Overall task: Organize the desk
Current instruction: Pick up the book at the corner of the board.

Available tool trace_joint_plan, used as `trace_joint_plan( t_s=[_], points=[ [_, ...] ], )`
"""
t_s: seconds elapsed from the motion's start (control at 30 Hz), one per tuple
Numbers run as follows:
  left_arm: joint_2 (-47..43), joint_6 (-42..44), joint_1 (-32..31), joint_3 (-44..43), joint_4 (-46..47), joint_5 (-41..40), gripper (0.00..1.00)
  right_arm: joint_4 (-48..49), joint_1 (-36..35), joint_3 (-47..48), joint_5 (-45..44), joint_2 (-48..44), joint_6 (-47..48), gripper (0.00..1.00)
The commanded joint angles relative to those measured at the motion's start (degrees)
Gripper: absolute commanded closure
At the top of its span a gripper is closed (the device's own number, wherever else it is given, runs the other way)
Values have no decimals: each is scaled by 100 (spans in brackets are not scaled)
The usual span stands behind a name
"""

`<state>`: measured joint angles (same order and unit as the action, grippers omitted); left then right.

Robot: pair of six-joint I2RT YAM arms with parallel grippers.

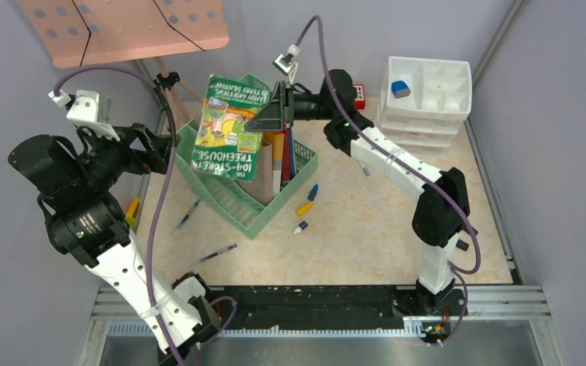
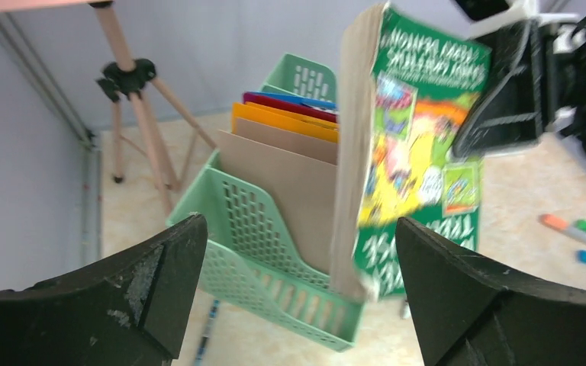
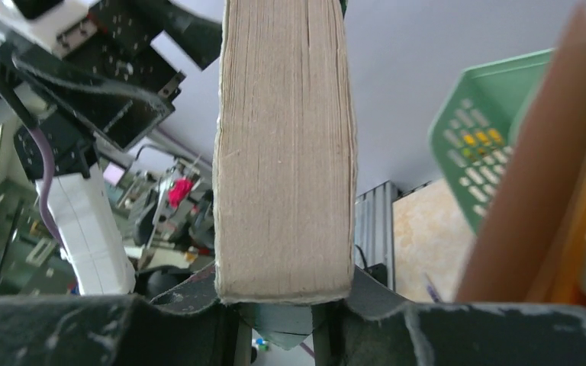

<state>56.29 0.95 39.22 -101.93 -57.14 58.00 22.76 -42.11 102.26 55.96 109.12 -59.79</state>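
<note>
A thick green paperback book (image 1: 227, 130) hangs tilted over the green mesh basket (image 1: 236, 210) at the back left of the desk (image 1: 366, 236). My right gripper (image 1: 271, 114) is shut on the book's right edge. In the right wrist view the book's page block (image 3: 286, 152) stands clamped between the jaws of the right gripper (image 3: 282, 293). My left gripper (image 1: 160, 145) sits just left of the basket, open, with nothing in it. In the left wrist view the left gripper (image 2: 297, 229) has its fingers spread wide, apart from the book (image 2: 420, 152) and the basket (image 2: 259, 252). Brown, orange and red folders stand inside the basket.
Coloured markers (image 1: 309, 192) and two pens (image 1: 217, 253) lie loose on the desk in front of the basket. A white drawer organizer (image 1: 427, 91) stands at the back right. A pink perforated stand plate (image 1: 122, 27) overhangs the back left, with its tripod (image 2: 133, 84) behind the basket.
</note>
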Motion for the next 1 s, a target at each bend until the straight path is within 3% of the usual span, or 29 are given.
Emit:
trace_joint_plan(
  t_s=[0.0,0.17,0.3,0.33,0.43,0.47,0.67,0.83,0.97],
  points=[
    [-34,1094,-11,-387,151,-327,2,594,516,119,-244,-787,-624,100],
    [161,1706,-12,-858,138,-511,3,353,988,162,-266,-1081,-719,100],
    [770,1771,-329,-1566,-108,-1157,6,321,1389,44,-321,-1252,-724,100],
    [935,1782,-674,-1733,-193,-1586,7,316,1476,7,-330,-1279,-722,100],
    [1203,1977,-2593,-1764,-225,-3714,8,303,1699,-40,-332,-1348,-731,100],
    [1225,1969,-3008,-1688,-109,-4016,8,316,1762,-38,-325,-1361,-751,100],
    [1227,2473,-5093,-868,1263,-5588,7,171,2078,-234,-401,-1531,-964,100],
    [938,3862,-6615,442,2768,-6246,4,330,2564,-896,-529,-1700,-1465,100],
    [1283,4780,-7585,597,2950,-6653,3,707,3032,-1426,-640,-1837,-1970,100]
  ],
)
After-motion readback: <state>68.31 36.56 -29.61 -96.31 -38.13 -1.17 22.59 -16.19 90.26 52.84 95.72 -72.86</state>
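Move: The book, already pinched in the right hand and reaching out to its left, hangs above the green basket, whose middle lies about 9 cm ahead of that hand, 4 cm left and 32 cm below. The upright folders stand some 9 cm ahead and 2 cm right, 26 cm down. The emptied left hand has the folders about 13 cm ahead, 18 cm right and 32 cm lower, with the book 4 cm ahead, 12 cm right and slightly below. The book, still pinched in the right hand, is carried right some 18 cm and forward about 12 across the basket to its right side, rising first and then sinking, while swinging clockwise about 25 degrees. The open left hand lifts, then reaches right and forward and sinks towards the folders, rolling its left side up about 40 degrees. ##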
